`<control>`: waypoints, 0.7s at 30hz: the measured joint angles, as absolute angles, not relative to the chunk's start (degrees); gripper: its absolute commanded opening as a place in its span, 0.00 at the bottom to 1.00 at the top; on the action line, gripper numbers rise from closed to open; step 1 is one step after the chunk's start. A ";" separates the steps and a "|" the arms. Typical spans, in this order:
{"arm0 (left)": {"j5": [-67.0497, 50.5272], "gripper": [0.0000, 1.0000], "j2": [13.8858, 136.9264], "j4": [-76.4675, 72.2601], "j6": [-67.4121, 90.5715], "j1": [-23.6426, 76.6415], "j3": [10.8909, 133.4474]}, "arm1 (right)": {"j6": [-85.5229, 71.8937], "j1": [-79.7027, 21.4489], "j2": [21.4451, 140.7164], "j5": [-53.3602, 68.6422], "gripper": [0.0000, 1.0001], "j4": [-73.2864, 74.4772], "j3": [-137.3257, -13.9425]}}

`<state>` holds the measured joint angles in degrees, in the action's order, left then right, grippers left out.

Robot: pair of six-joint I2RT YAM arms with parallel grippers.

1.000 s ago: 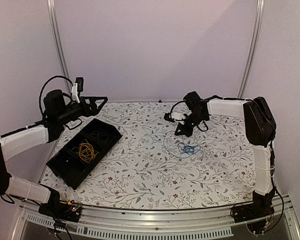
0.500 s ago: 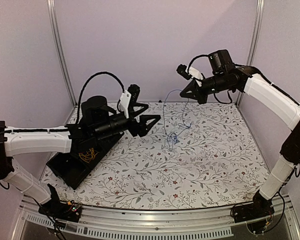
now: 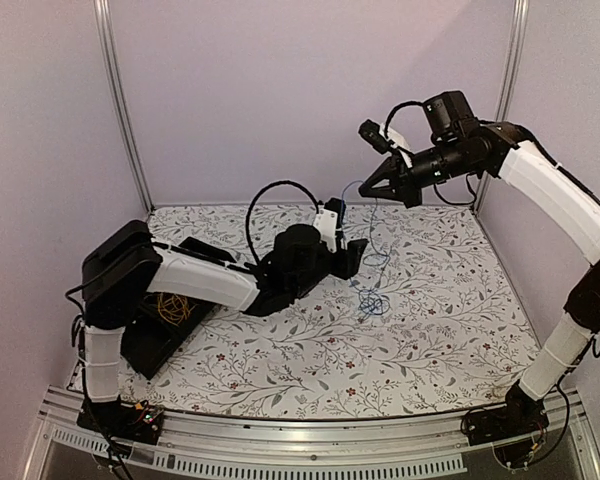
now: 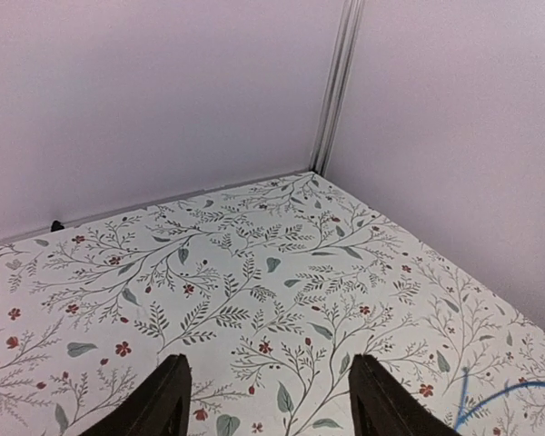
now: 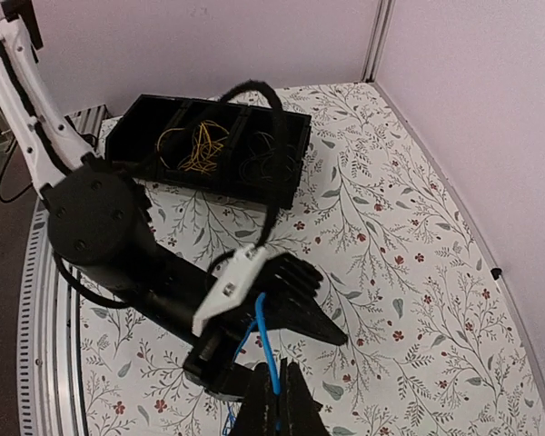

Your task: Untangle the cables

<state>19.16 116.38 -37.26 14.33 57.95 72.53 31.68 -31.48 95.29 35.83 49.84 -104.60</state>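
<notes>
My right gripper [image 3: 364,191] is raised high over the back of the table, shut on a thin blue cable [image 3: 372,301]. The cable hangs down from it to a small tangle on the floral table. In the right wrist view the blue cable [image 5: 266,343] runs up into my shut right gripper [image 5: 277,392]. My left gripper [image 3: 357,253] reaches low across the middle, just left of the hanging strand. It stands open [image 4: 272,400] with only tablecloth between its fingers. A piece of blue cable [image 4: 509,392] shows at that view's lower right. Yellow cables [image 5: 196,145] and dark cables [image 5: 265,156] lie in the tray.
A black divided tray [image 3: 143,345] sits at the table's left side, partly hidden behind the left arm. A thick black arm cable [image 3: 272,190] loops above the left wrist. Pale walls and metal corner posts [image 4: 338,86] close off the back and sides.
My right gripper lifted the blue cable from the table up high. The left arm swung from over the tray to the middle beside the hanging strand, and its jaws narrowed.
</notes>
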 measured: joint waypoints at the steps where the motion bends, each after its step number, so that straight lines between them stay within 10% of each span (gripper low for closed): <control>1: 19.09 0.57 119.83 -38.09 15.09 57.95 75.22 | 31.62 -31.48 94.78 37.01 0.00 50.19 -105.10; 21: 15.79 0.60 134.41 -39.38 22.63 56.34 72.93 | 30.11 -22.09 83.99 43.97 0.00 46.98 -120.53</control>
<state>15.79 134.41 -39.38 22.63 56.34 72.93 30.11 -22.09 83.99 43.97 46.98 -120.53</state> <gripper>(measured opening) 0.582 0.019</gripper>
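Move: The blue cable tangle lies on the table below both hands: from the left hand about 6 cm to the right, 1 cm nearer the base and some 17 cm down. From the right hand, which already holds a blue strand well up in the air, the tangle is roughly 5 cm to the right, 2 cm farther out and 32 cm below. The hanging blue strand passes about 4 cm to the left hand's right and 1 cm ahead, near its height. Blue cable is drawn up out of the tangle by the right hand, which keeps its pinch and lifts some 20 cm while swinging right and a little back, its fingers tipping up to nearly level. Meanwhile the left hand drops about 17 cm beside the strand towards the tangle, tilting its half-open fingers further down; whether they touch cable can't be seen. ##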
